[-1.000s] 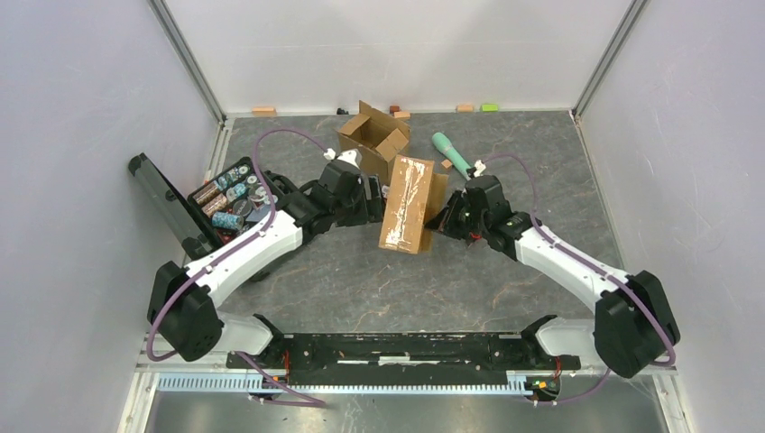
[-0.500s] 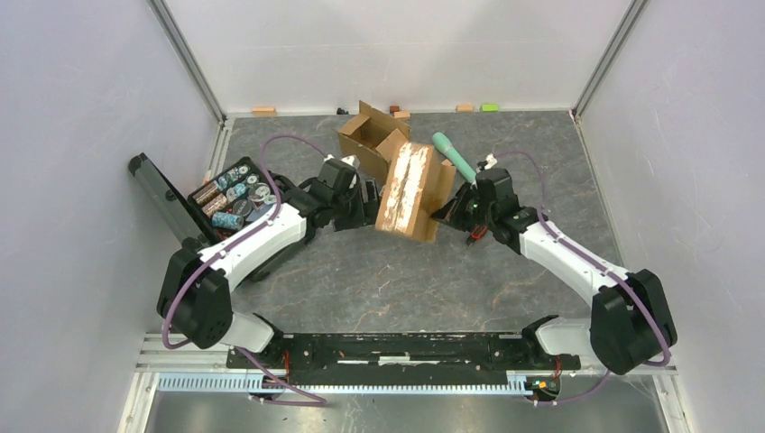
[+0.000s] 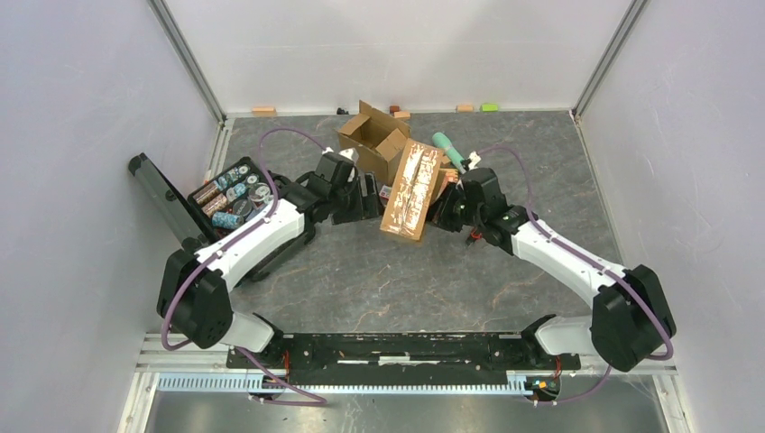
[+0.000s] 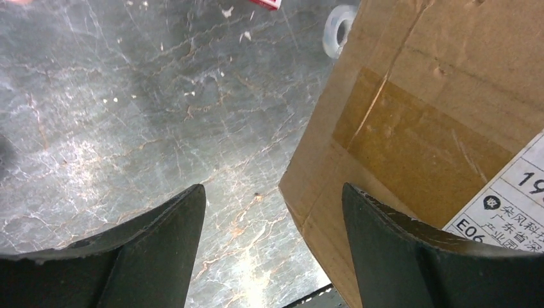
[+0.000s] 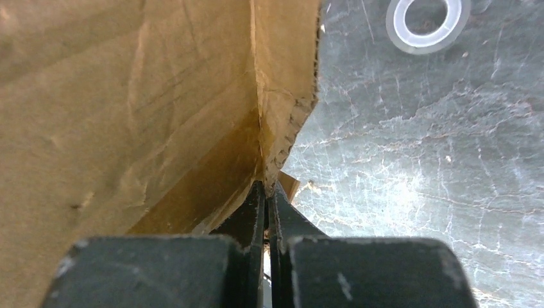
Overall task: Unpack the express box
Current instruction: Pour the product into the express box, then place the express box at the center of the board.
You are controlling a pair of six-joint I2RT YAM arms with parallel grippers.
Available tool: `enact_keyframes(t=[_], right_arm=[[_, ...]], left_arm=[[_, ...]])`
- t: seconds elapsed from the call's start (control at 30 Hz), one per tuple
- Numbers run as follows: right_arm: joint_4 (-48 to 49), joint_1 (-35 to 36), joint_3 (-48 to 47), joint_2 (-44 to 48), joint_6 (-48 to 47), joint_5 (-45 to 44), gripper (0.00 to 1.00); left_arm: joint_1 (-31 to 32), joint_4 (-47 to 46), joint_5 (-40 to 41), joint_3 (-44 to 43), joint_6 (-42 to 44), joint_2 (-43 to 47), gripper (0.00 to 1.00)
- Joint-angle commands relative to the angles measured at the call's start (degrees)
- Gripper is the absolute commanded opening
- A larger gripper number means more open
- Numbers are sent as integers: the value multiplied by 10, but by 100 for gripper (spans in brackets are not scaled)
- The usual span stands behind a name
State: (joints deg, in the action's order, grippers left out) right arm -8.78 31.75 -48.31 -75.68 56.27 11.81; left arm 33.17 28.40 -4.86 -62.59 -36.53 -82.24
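Observation:
The express box (image 3: 410, 189), brown cardboard with clear tape on top, stands tilted on the grey table between both arms. My right gripper (image 3: 448, 209) is at its right side. In the right wrist view this gripper (image 5: 266, 186) is shut on the torn edge of a flap of the box (image 5: 128, 96). My left gripper (image 3: 370, 197) is at the box's left side and open. In the left wrist view, a corner of the box (image 4: 436, 96), with a white label, reaches into the gap of the left gripper (image 4: 272, 187) beside one finger.
A smaller open cardboard box (image 3: 374, 135) stands behind, with a teal cylinder (image 3: 448, 151) to its right. A black case (image 3: 230, 194) of small items lies open at the left. A clear tape roll (image 5: 423, 19) lies on the table. Small blocks line the back wall.
My right gripper has lifted the box slightly by its flap, keeping it tilted on edge. The left gripper has stayed open beside it.

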Motion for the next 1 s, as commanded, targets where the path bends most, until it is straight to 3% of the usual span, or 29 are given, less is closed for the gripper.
enact_keyframes(t=[0.0, 0.17, 0.47, 0.6, 0.7, 0.8, 0.97], right_arm=[[10, -34, -41, 33, -19, -3, 0], [-40, -32, -39, 59, -83, -53, 0], [-97, -31, 40, 133, -179, -9, 0], [-141, -18, 22, 164, -225, -10, 0], [-194, 29, -33, 160, -273, -53, 0], [-263, 111, -99, 131, -314, -150, 0], [-309, 226, -132, 84, -305, -262, 0]], left_arm=[[-5, 0, -9, -38, 30, 21, 85], [-58, 13, -3, -12, 52, 54, 85], [-76, 37, 36, 45, 75, 125, 86], [-79, 42, 46, 66, 78, 152, 86], [-79, 44, 46, 70, 76, 166, 86], [-79, 49, 44, 69, 78, 175, 86], [-79, 63, 44, 61, 84, 188, 87]])
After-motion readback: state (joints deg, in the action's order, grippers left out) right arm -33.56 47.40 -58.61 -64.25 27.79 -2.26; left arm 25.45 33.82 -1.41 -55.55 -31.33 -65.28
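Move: The express box, still pinched at its open edge by the right fingers, has its middle about 6 cm ahead and 5 cm to the left of that hand, roughly level with it. On the table some 14 cm lower, the card pack lies about 13 cm ahead and 4 cm to the right, and the red knife some 14 cm to the right, level with the hand. From the open left hand, the express box is about 9 cm to the right and 3 cm ahead. The express box stays pinched in the shut right fingers, which first lift it slightly forward and to the right, then carry it back towards the robot, ending about 7 cm back and 5 cm higher; late on they swing left again, the wrist tipping up and turning counter-clockwise, nearly 40 degrees in all. The open left hand rises a little, then shifts some 8 cm left; whether it touches the box can't be seen. ##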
